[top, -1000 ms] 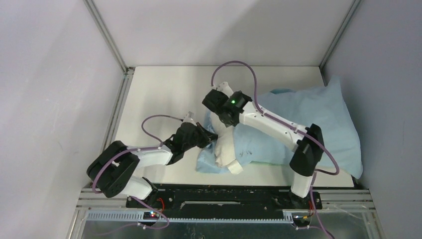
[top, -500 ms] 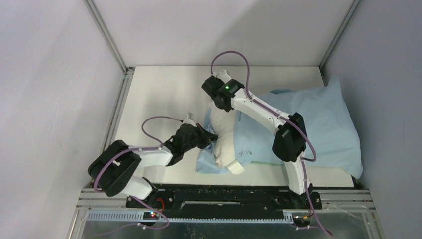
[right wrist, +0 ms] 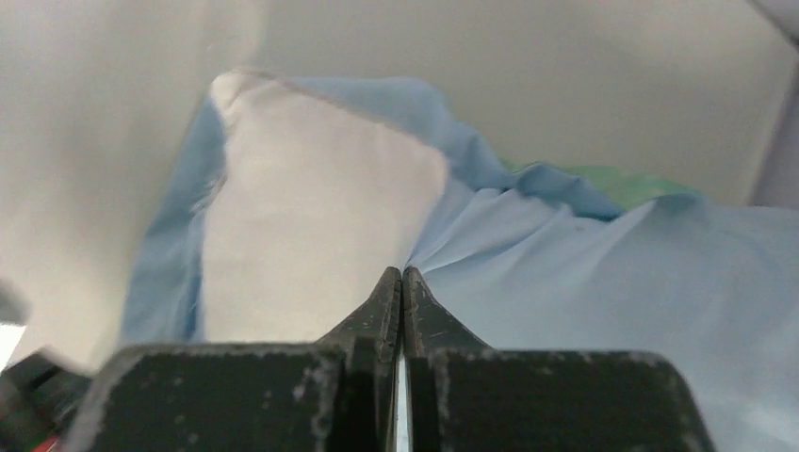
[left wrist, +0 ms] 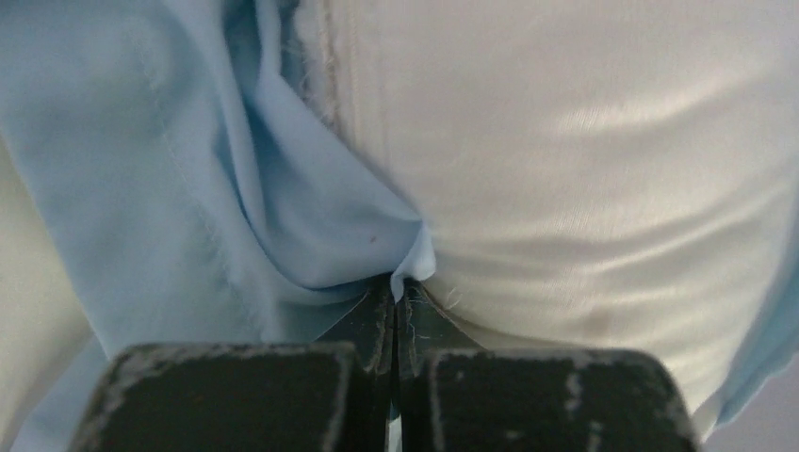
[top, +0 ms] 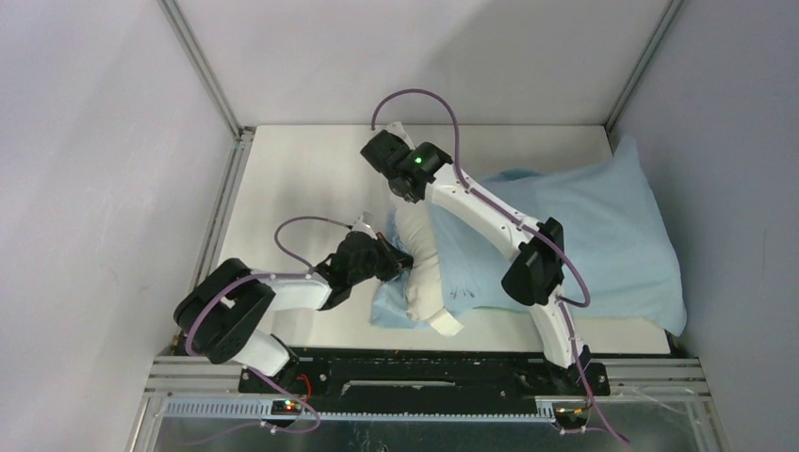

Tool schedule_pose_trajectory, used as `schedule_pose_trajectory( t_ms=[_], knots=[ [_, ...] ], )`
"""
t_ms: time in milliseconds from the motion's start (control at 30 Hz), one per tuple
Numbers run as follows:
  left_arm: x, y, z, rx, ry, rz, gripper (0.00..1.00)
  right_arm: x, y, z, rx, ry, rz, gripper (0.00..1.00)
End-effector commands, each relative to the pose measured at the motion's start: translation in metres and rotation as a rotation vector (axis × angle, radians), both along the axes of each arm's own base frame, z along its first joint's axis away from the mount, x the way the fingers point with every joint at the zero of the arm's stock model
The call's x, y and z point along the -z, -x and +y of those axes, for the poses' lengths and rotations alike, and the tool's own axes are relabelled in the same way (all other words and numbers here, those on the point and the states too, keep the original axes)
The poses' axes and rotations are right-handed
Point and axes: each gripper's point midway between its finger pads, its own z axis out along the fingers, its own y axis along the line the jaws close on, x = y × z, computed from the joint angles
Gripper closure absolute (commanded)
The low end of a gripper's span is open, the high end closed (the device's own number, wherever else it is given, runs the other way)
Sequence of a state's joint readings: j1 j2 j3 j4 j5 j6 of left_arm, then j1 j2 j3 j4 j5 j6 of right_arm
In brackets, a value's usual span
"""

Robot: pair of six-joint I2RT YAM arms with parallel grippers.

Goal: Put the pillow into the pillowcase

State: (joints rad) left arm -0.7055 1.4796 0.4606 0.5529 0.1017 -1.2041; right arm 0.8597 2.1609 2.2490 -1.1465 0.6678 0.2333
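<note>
The light blue pillowcase [top: 584,235] lies across the right half of the table with the cream pillow [top: 424,264] mostly inside it. The pillow's left end sticks out of the opening, and a white tag [top: 448,323] shows at its near corner. My left gripper [top: 400,264] is shut on the pillowcase's edge [left wrist: 188,169], right against the pillow [left wrist: 584,160]; a fold of blue cloth pokes out between the tips [left wrist: 397,287]. My right gripper [right wrist: 402,275] is shut with nothing in it. It hovers [top: 400,193] over the far end of the pillow [right wrist: 311,226], by the pillowcase [right wrist: 612,273].
The white table [top: 311,179] stretches left and back of the pillow. Grey walls with metal corner posts [top: 203,75] close it in. The pillowcase's right side reaches the right wall [top: 716,188]. Green inner cloth [right wrist: 641,184] shows at the far edge of the opening.
My right gripper has gone from open to shut and has moved forward and left, off the pillow's end. My left gripper has kept its hold in about the same place.
</note>
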Motion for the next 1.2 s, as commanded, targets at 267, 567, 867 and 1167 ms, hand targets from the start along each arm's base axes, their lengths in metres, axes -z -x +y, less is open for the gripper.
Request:
schedule_pose_trajectory(
  t_ms=[267, 567, 867, 1167],
  knots=[
    [-0.021, -0.014, -0.007, 0.022, -0.035, -0.078, 1.00, -0.006, 0.025, 0.019, -0.065, -0.344, 0.074, 1.00],
    [-0.028, -0.004, 0.037, -0.062, -0.084, -0.108, 0.65, -0.029, 0.030, 0.006, -0.048, -0.331, 0.026, 1.00],
    [-0.088, -0.029, 0.091, -0.244, -0.089, -0.209, 0.43, -0.091, 0.039, 0.021, -0.116, -0.467, -0.054, 1.00],
    [-0.107, -0.067, 0.074, -0.218, -0.044, -0.240, 0.24, -0.155, 0.072, 0.031, -0.219, -0.590, -0.119, 1.00]
  ],
)
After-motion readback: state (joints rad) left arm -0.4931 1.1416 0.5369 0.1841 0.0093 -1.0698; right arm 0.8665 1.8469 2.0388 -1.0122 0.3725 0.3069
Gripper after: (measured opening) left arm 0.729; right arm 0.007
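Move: The pillow's exposed end lies about 3 cm to the right of the left hand, level ahead and in height; the shut fingers pinch the pillowcase edge beside it. The loose pillowcase flap is some 10 cm back, 4 cm left and 4 cm below; the white tab about 14 cm back, 8 cm right and 3 cm below. From the right hand, pinching the far rim, the pillow's exposed end is roughly 13 cm back, 2 cm right and 10 cm below. Left hand lets go of pillowcase, swinging about 9 cm left and up; right, still pinching, dips, then lifts. ##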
